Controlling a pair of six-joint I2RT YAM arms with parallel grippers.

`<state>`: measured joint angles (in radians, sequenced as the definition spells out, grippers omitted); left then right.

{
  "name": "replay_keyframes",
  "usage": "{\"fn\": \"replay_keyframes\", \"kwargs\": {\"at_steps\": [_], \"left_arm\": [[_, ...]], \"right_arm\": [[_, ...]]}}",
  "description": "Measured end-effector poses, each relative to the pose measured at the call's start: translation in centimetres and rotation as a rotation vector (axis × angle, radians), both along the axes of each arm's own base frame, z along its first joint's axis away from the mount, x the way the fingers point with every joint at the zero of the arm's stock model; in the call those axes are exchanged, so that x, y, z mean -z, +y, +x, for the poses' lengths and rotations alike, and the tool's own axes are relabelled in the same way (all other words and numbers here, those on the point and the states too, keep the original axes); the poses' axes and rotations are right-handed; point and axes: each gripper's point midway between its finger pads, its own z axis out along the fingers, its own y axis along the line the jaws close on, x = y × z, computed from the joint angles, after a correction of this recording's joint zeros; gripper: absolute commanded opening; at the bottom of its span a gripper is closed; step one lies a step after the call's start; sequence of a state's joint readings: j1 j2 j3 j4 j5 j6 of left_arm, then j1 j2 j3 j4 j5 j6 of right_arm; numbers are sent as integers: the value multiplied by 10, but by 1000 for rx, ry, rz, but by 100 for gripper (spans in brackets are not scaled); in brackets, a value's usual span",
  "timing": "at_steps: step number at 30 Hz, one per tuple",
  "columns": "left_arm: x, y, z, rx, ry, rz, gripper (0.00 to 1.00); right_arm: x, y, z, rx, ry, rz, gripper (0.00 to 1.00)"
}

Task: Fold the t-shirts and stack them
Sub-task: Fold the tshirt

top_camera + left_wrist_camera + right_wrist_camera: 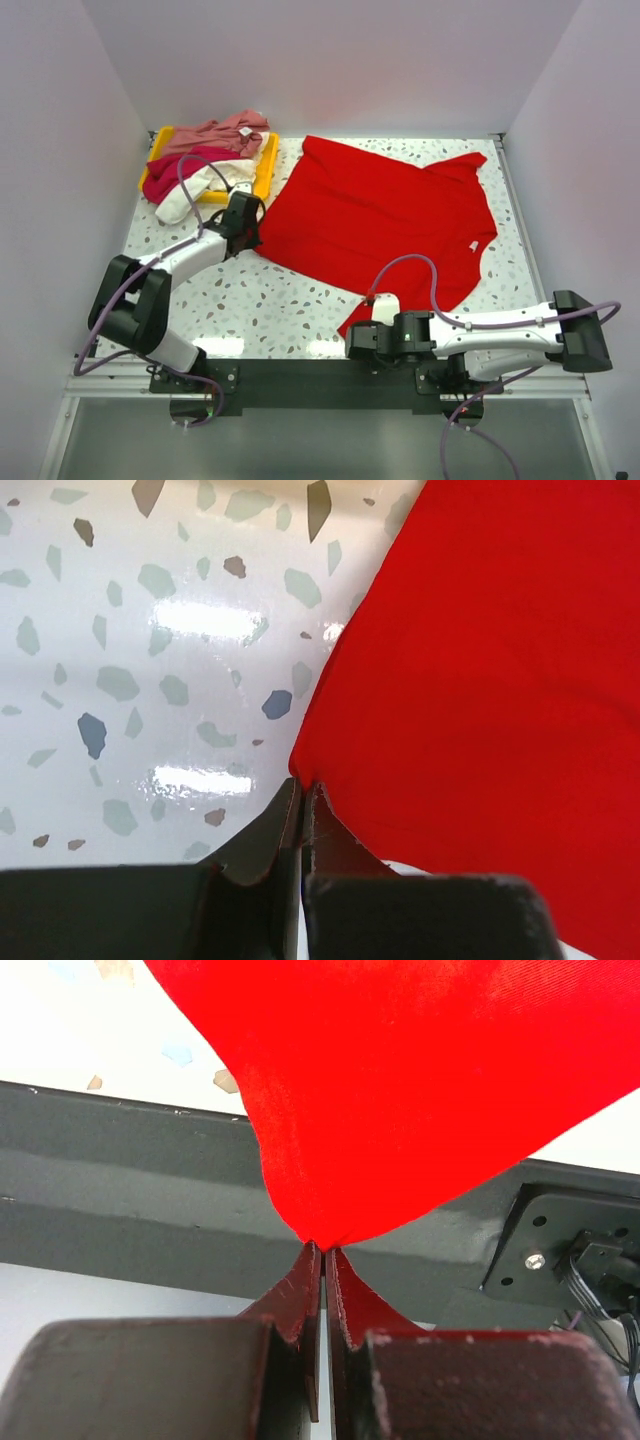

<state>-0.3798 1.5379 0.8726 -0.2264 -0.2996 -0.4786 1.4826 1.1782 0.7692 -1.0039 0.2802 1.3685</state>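
A bright red t-shirt (380, 215) lies spread flat across the middle of the speckled table. My left gripper (250, 238) is shut on its near-left corner, and the left wrist view shows the closed gripper (303, 785) pinching the red cloth (480, 660) at the table surface. My right gripper (352, 338) is shut on the shirt's near hem corner by the table's front edge. In the right wrist view the red cloth (400, 1080) hangs taut from the closed gripper (325, 1248). A dusty pink shirt (215, 135), a crimson-magenta one (172, 178) and a cream-white one (200, 190) lie crumpled together at the back left.
The three crumpled shirts sit in a shallow yellow tray (266, 172) at the back left corner. A black rail (300, 372) runs along the table's near edge under my right gripper. White walls close in the left, back and right sides.
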Motion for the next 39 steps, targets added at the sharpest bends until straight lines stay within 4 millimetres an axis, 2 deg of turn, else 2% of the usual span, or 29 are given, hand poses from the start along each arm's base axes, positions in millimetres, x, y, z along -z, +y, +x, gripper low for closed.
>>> {"fn": "replay_keyframes", "kwargs": {"at_steps": [4, 7, 10, 13, 18, 23, 27, 33, 39], "left_arm": [[-1, 5, -8, -5, 9, 10, 0], [-3, 9, -8, -10, 9, 10, 0], [-3, 13, -6, -9, 20, 12, 0], [-7, 10, 4, 8, 26, 11, 0], [-16, 1, 31, 37, 30, -1, 0], [-23, -7, 55, 64, 41, -6, 0], [-31, -16, 70, 92, 45, -14, 0], [-43, -25, 79, 130, 56, -31, 0], [-49, -29, 74, 156, 83, -46, 0]], "right_arm": [[-4, 0, 2, -3, -25, -14, 0], [-16, 0, 15, 9, -89, -22, 0], [-34, 5, 37, 42, -156, -4, 0], [-47, 3, 74, 105, -212, 0, 0], [-65, -20, 137, 200, -298, -34, 0], [-86, -36, 183, 242, -361, -59, 0], [-92, -58, 219, 295, -384, -92, 0], [-89, -89, 251, 338, -361, -136, 0], [-95, -107, 272, 366, -362, -118, 0]]}}
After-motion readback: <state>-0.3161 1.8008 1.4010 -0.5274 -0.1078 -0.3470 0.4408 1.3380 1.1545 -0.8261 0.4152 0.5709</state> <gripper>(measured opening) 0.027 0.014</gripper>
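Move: The shirt's near sleeve is already pinched by the right hand at the table's front edge; the shirt's middle, over which it is taken, lies about 37 cm ahead and 4 cm to the right of that hand, 5 cm below. The white tag is some 30 cm ahead and 25 cm right of it. From the left hand, gripping the shirt's left corner, that middle lies 8 cm ahead and 31 cm right; the yellow tray's near corner is roughly 11 cm ahead, 1 cm right. The near sleeve, kept pinched in the right hand, is carried some 28 cm forward and about 11 cm to the right, rising 10 cm, in over the shirt towards its middle; the wrist tips the fingers outward and turns clockwise, each about 20 degrees. The shirt's left corner stays in the left fingers, which ease slightly back and left, then go about 8 cm forward towards the tray's corner, rising and drifting right. ##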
